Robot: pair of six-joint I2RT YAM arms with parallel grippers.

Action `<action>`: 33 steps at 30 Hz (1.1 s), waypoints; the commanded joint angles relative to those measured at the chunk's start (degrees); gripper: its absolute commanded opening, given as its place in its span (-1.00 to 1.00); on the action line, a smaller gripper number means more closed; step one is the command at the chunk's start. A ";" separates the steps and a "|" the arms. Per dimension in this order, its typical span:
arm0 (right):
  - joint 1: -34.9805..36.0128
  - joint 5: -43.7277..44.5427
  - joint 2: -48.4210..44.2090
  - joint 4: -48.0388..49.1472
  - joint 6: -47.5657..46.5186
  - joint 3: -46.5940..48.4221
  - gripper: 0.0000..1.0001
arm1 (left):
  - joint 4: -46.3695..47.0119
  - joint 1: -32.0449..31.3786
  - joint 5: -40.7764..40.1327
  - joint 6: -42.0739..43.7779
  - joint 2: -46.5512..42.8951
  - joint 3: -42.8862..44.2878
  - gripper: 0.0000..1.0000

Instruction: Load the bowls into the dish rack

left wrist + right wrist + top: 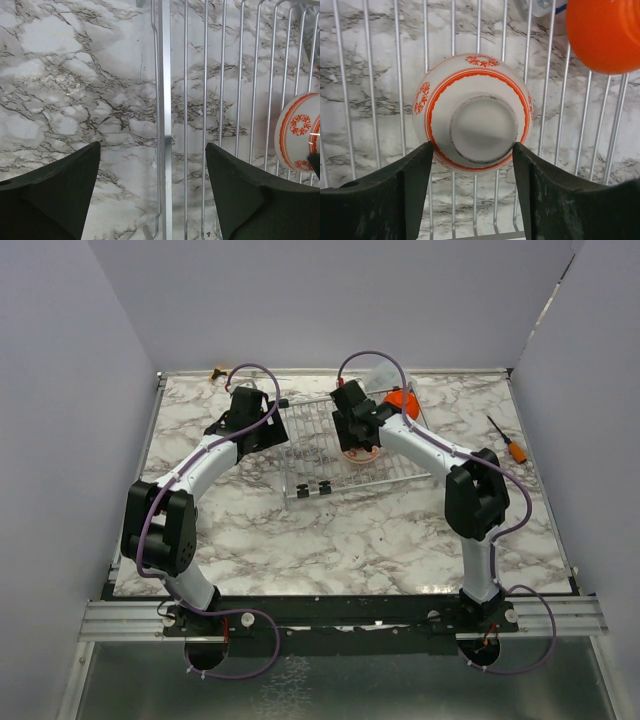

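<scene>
A white bowl with a red pattern (475,110) lies upside down on the dish rack (372,100), its foot ring facing up. My right gripper (472,150) is shut on it, both fingertips pressing its sides. An orange bowl (605,32) sits at the rack's far right corner. From above, the patterned bowl (360,455) is right of the rack's (310,445) middle, under the right gripper (357,438). My left gripper (152,165) hangs open and empty over the rack's left rim (165,100), and the patterned bowl (297,130) shows at its right. No other bowls are in view.
An orange-handled screwdriver (510,443) lies on the marble at the far right. A clear plastic bag (385,376) sits behind the orange bowl (402,400). A small brownish object (215,372) rests at the back left corner. Grey walls enclose the table.
</scene>
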 commanded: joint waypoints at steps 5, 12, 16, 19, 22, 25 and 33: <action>-1.40 10.31 -1.44 -2.21 -2.45 -5.37 0.28 | -0.26 0.08 -0.79 -0.70 -1.61 -1.01 0.73; -4.68 12.07 -2.78 -2.85 -1.00 -7.22 0.28 | -0.26 0.16 -1.01 -0.61 -2.15 -1.53 0.73; -6.26 11.73 -4.05 -3.99 -0.21 -7.74 0.28 | -0.25 0.12 -1.19 -0.61 -2.32 -1.66 0.73; -6.28 7.54 -6.33 -2.81 -1.30 -7.74 0.34 | -0.24 0.25 -1.29 -0.61 -2.41 -1.62 0.72; -6.26 2.90 -8.42 -0.47 -1.29 -7.22 0.46 | -0.26 0.25 -1.33 -0.74 -2.23 -1.45 0.73; -6.28 -0.08 -8.69 1.85 -1.37 -5.93 0.62 | -0.26 0.25 -1.40 -0.96 -2.31 -1.15 0.73; -6.37 3.53 -1.00 3.92 -0.57 2.07 0.68 | -0.25 0.25 -1.33 -1.03 -2.39 -0.61 0.73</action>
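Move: The right hand already holds the patterned bowl, bottom up, its middle about 2 cm ahead of the fingertips and 4 cm below. It is bound for the spot beside the orange bowl, which lies some 9 cm ahead, 9 cm to the right and 4 cm down; the clear container stands about 15 cm ahead and 6 cm right. From the idle left hand, the orange bowl is roughly 28 cm right and 8 cm ahead, 6 cm lower. Keeping its fingers around the foot end of the patterned bowl, the right hand shifts it across the rack wires about 9 cm to the right, sinking 2 to 3 cm and rolling some 10 degrees so that its left side dips, towards the orange bowl. There the fingers spread and let go, and the hand comes up about 6 cm, drawing back 3 to 4 cm to the left and edging forward, its roll undone as it clears the bowl. ##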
